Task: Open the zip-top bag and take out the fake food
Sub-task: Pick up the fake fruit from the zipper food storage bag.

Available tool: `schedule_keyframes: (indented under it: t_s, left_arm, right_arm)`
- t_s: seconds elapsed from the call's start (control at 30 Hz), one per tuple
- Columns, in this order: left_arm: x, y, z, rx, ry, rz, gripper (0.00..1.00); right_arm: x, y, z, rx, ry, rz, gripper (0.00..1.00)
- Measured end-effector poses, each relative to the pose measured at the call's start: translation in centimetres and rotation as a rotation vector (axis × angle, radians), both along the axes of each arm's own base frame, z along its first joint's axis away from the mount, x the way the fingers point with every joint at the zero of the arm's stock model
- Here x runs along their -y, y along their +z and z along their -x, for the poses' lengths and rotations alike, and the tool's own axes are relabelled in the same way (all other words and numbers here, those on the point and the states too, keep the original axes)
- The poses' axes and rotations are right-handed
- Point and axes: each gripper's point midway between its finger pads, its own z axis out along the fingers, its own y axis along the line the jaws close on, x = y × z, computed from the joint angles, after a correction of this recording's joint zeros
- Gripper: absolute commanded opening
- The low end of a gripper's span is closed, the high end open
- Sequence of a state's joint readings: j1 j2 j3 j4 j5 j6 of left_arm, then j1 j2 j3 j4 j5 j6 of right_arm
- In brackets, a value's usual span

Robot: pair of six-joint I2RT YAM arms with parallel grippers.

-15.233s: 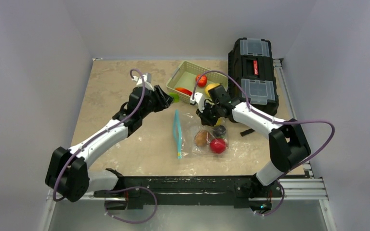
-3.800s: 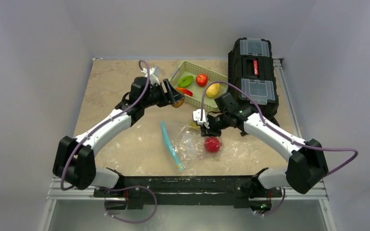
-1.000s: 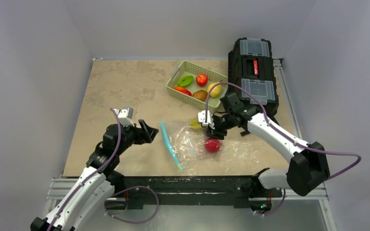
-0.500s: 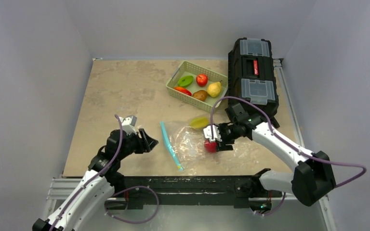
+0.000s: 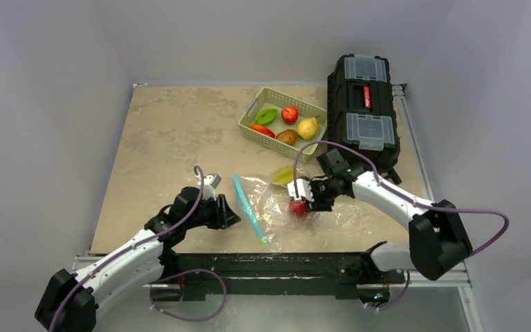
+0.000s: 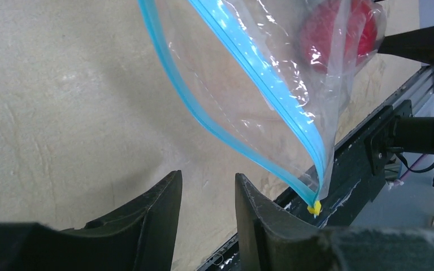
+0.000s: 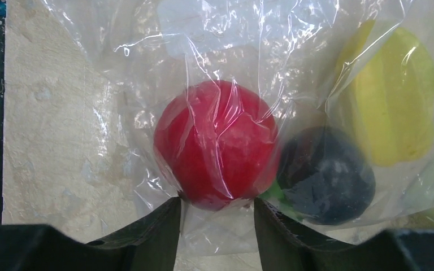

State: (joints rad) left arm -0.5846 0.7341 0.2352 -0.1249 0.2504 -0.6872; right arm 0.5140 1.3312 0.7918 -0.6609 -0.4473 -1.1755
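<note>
The zip-top bag (image 5: pixel 271 200) lies flat near the table's front, its teal zip strip (image 5: pixel 247 207) on the left. In the left wrist view the bag (image 6: pixel 260 73) has its mouth gaping, and my left gripper (image 6: pixel 208 183) is open just short of the strip (image 6: pixel 226 132), holding nothing. Fake food inside shows as a red fruit (image 7: pixel 217 144), a dark purple one (image 7: pixel 325 175) and a yellow one (image 7: pixel 395 96). My right gripper (image 7: pixel 216 202) is open. Its tips straddle the red fruit's near end through the film. From above, the right gripper (image 5: pixel 303 200) sits over the red fruit (image 5: pixel 296 209).
A pale green basket (image 5: pixel 250 117) at the back holds several plastic fruits. A black toolbox (image 5: pixel 363 104) stands to its right. The table's front edge and black rail (image 5: pixel 263 259) run just below the bag.
My left arm has swung toward the table's front, up to the zip strip, with its jaws narrowing. My right gripper has dropped from the bag's back edge onto the red fruit.
</note>
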Motion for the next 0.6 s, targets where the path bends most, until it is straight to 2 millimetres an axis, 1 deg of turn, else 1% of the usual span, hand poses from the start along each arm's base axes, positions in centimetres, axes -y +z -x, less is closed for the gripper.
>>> schedule_keyframes:
  t_s: [0.1, 0.17, 0.23, 0.27, 0.4, 0.47, 0.53, 0.6]
  left_arm:
    - [0.7, 0.2, 0.3, 0.010, -0.029, 0.009, 0.38]
    - [0.8, 0.5, 0.2, 0.021, -0.028, 0.017, 0.38]
    - [0.8, 0.8, 0.0, 0.034, -0.023, 0.023, 0.38]
    - [0.8, 1.1, 0.0, 0.045, -0.020, 0.029, 0.39]
    - [1.0, 2.1, -0.2, 0.085, -0.022, 0.055, 0.41]
    - [1.3, 2.5, -0.5, 0.102, -0.026, 0.071, 0.41]
    - [1.8, 2.7, -0.8, 0.110, -0.033, 0.085, 0.40]
    - [2.2, 2.6, -1.2, 0.110, -0.040, 0.092, 0.40]
  right_arm:
    - [-0.1, -0.5, 0.1, -0.010, 0.002, 0.016, 0.32]
    - [-0.4, -1.0, 0.2, -0.019, 0.011, 0.027, 0.20]
    - [-0.7, -1.4, 0.5, -0.032, 0.019, 0.037, 0.05]
    - [-0.8, -1.7, 0.6, -0.038, 0.023, 0.043, 0.00]
    - [-1.4, -2.7, 1.3, -0.074, 0.025, 0.067, 0.00]
    - [-1.7, -2.8, 1.5, -0.088, 0.023, 0.068, 0.01]
    - [-2.0, -2.7, 1.6, -0.100, 0.015, 0.060, 0.07]
    - [-2.4, -2.4, 1.6, -0.111, 0.010, 0.043, 0.14]
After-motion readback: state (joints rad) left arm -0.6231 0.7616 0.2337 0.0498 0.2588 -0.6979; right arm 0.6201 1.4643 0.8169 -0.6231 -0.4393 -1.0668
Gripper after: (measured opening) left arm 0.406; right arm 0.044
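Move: About 4 cm to the right hand's left and level fore-and-aft lies the bagged red fruit, its middle some 2 cm lower. From that hand, the dark fruit is about 6 cm ahead and 2 cm left, the yellow fruit about 9 cm ahead and 7 cm left. The left hand has the bag's blue zip strip some 4 cm to its right, 2 cm ahead and 3 cm below; the red fruit is about 15 cm right and 4 cm ahead of it. Sinking about 3 cm beside the red fruit while easing left some 2.5 cm and slightly back, the right hand shuts its half-open fingers and pinches the bag film on the fruit's right side. The left hand, fingers still partly open, rises about 2.5 cm and works 2 cm rightward towards the open zip mouth, with a little forward. ##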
